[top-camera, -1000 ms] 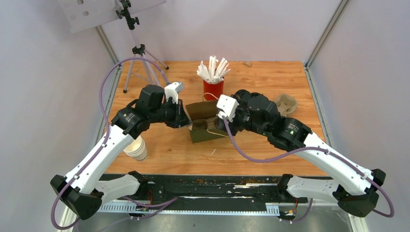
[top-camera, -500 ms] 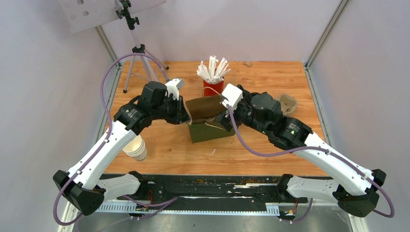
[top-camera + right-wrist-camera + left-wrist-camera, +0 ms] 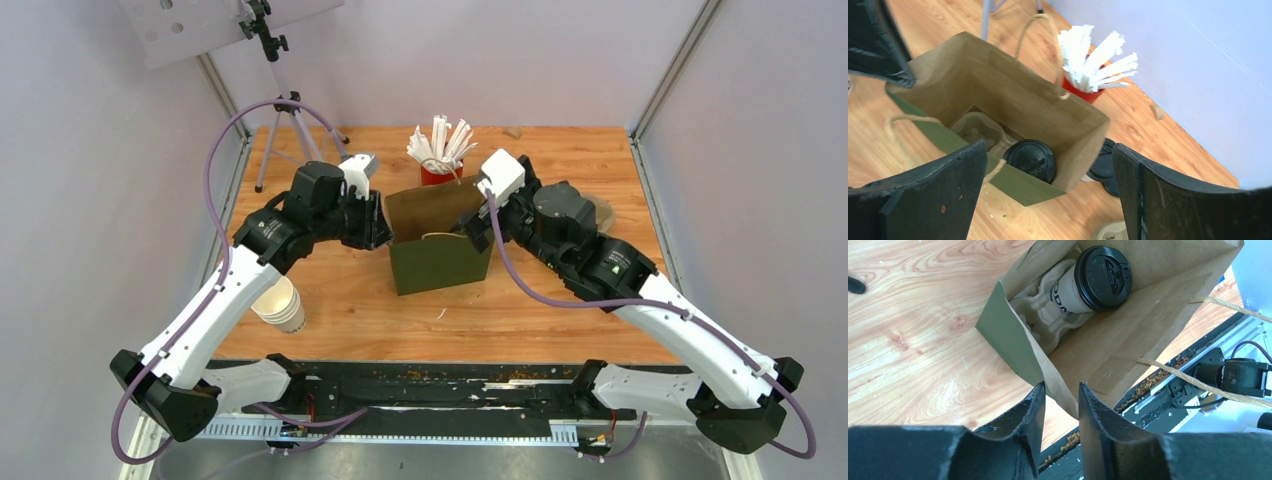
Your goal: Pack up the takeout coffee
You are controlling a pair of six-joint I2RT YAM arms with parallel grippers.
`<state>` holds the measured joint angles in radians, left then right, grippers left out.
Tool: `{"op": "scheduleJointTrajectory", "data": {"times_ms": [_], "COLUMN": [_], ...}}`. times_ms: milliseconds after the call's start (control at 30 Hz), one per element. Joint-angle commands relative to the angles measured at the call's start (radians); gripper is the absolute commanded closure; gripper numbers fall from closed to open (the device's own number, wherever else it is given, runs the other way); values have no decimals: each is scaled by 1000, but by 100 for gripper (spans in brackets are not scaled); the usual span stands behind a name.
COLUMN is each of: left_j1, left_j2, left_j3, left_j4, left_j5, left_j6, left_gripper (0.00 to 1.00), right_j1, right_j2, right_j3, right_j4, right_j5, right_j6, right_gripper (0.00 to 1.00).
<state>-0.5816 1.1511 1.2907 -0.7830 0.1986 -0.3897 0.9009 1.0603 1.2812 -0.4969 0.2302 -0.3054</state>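
Observation:
The takeout coffee (image 3: 1083,285), a white cup with a black lid (image 3: 1030,160), sits in a pulp carrier (image 3: 1043,302) at the bottom of the green paper bag (image 3: 440,262). The bag stands upright with its mouth spread. My left gripper (image 3: 1062,386) is at the bag's left rim (image 3: 385,228). Its jaws are slightly open, with the paper edge loose in the gap. My right gripper (image 3: 1049,147) hovers wide open above the bag's right end (image 3: 472,230), holding nothing. In the top view the cup is hidden inside the bag.
A red cup of white sticks (image 3: 440,160) stands just behind the bag. Black lids (image 3: 1105,170) lie on the table by its right end, and a pulp carrier (image 3: 602,208) lies beyond. A stack of paper cups (image 3: 283,305) is front left, and a tripod (image 3: 290,125) back left.
The bag has gone from slumped low to standing upright. My right gripper lifted and spread wider. My left jaws parted off the rim they were pinching.

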Motion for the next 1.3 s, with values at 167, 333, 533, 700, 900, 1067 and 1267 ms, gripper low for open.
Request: {"op": "scheduleJointTrajectory", "data": {"times_ms": [167,333,533,700,900,1067,1267], "left_j1": [0,0,1,1,-2,-2,-3], "left_j2": [-24,-76,-118,-144,-156,-159,-116], "left_j3": [67,46,38,29,48,79,114], "left_j4": [-3,0,-12,-45,-129,-149,-163], "left_j5": [-64,-119,-128,-137,-195,-210,-178], "left_j6": [71,84,115,118,174,168,138], "left_gripper": [48,37,2,0,0,0,0], "right_j1": [-97,-229,-515,-644,-679,-678,-671], "right_j2": [-10,8,90,173,402,541,572], "right_j3": [94,98,51,-47,-19,72,66], "right_j4": [-46,-94,-82,62,110,93,126], "right_j5": [129,74,-176,-324,-437,-504,-511], "right_j6": [97,151,203,181,106,69,42], "right_gripper": [5,5,4,4,5,6,8]}}
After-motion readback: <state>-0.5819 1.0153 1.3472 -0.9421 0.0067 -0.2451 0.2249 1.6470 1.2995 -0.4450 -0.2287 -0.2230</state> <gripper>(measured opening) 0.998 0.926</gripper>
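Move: Beyond the bag, the second lidded coffee cup stands about 19 cm ahead of the right hand, 9 cm to its right and 28 cm below. The green bag is roughly 9 cm ahead and 7 cm left of that hand, the red straw cup 28 cm ahead and 4 cm left; the loose lid lies 9 cm right of the coffee cup and 3 cm farther out. From the left hand, at the bag's near left rim corner, that coffee cup is some 17 cm ahead, 27 cm right. Swinging clear of the bag, the open right hand sweeps right and forward, then drops steeply while still reaching forward, easing a little back left, about 20 cm down in all; it tips down some 35 degrees and turns clockwise, bringing the wide fingers to the coffee cup's lid. The left hand opens fully, leaves the bag's rim corner upward and then goes about 5 cm left. ##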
